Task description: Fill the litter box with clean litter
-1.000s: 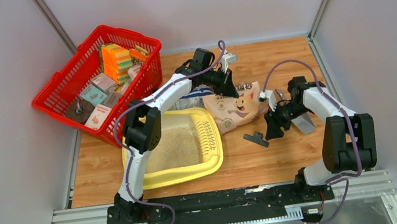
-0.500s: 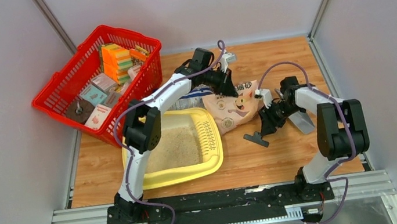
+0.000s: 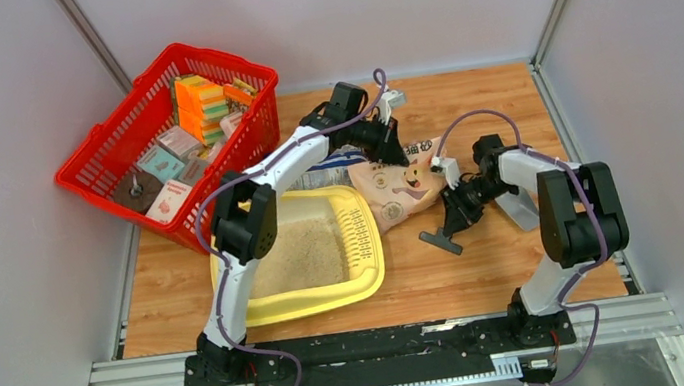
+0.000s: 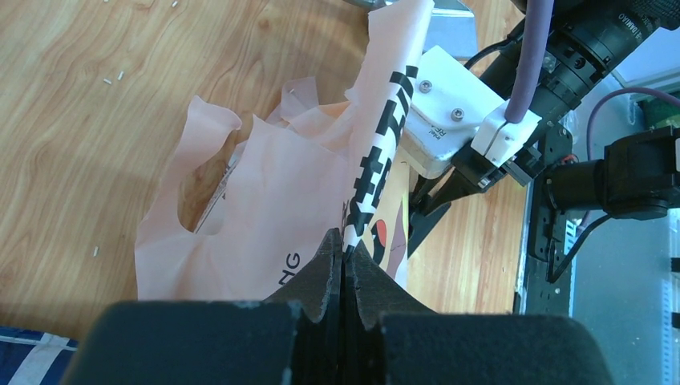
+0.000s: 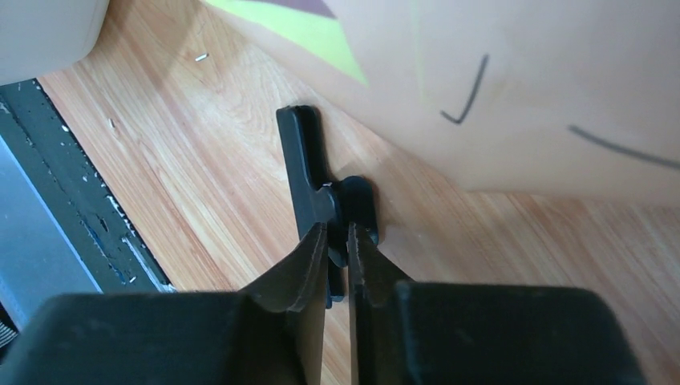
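The pale-yellow litter box (image 3: 318, 303) lies front left, with beige clean litter (image 3: 306, 254) covering its floor. Behind its right corner lies the tan plastic bag (image 3: 405, 190) (image 4: 265, 208) (image 5: 521, 88) with a cartoon animal. My left gripper (image 3: 392, 153) (image 4: 345, 250) is shut on the bag's printed top edge and holds it lifted. A black T-shaped clip (image 3: 440, 238) (image 5: 301, 160) lies on the wood just in front of the bag. My right gripper (image 3: 454, 219) (image 5: 337, 237) is low over it, both fingers pressed on the clip's rounded tab.
A red mesh basket (image 3: 167, 127) of boxes stands at the back left. A blue-and-white printed bag (image 3: 339, 165) (image 4: 24, 353) lies under my left arm. A grey metal scoop (image 3: 522, 211) rests by my right forearm. The right wrist camera block (image 4: 449, 112) is close beside the bag.
My right gripper slid left and down onto the black clip and its jaws narrowed around the tab. The left gripper kept its hold on the bag edge without moving.
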{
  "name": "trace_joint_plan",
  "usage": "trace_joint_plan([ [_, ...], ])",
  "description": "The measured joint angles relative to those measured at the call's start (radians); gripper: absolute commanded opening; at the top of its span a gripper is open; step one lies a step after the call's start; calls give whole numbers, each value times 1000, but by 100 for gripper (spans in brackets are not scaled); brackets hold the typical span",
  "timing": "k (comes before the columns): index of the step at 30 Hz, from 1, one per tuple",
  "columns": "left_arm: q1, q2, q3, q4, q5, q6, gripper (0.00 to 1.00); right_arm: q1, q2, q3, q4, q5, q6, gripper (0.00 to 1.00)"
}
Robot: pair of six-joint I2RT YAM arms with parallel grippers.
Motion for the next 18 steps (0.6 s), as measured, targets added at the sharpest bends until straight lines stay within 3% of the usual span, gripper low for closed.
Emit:
trace_joint_plan([
  [3,0,0,0,0,1,0,0,1,-2,5,-22,-8,2,1],
  [9,-3,0,13,-38,19,44,0,-37,-120,50,-205,-27,-71,0],
  [13,-14,0,34,-100,43,155,0,-121,-266,200,-405,-95,-198,0],
  [18,-36,1,116,-264,42,334,0,-139,-356,407,-493,-167,-309,0],
])
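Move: The black clip lies almost between the right fingertips, its bar centred about 1 cm back, 1 cm left and 1 cm below. From that hand the litter bag's body is some 10 cm forward and 8 cm left, about 3 cm higher; the metal scoop stands 16 cm right and 3 cm forward. From the left hand, which holds the bag's top, the clip is about 17 cm back, 5 cm right and 14 cm below. The right fingers close the rest of the way on the clip's handle and carry the clip up off the table by nearly 20 cm, easing back and right before coming forward again, while the wrist swings the downward-pointing fingers some 30 degrees forward. Meanwhile the left hand keeps its pinch on the litter bag's top edge and draws it about 3 cm back, turning slightly clockwise. ##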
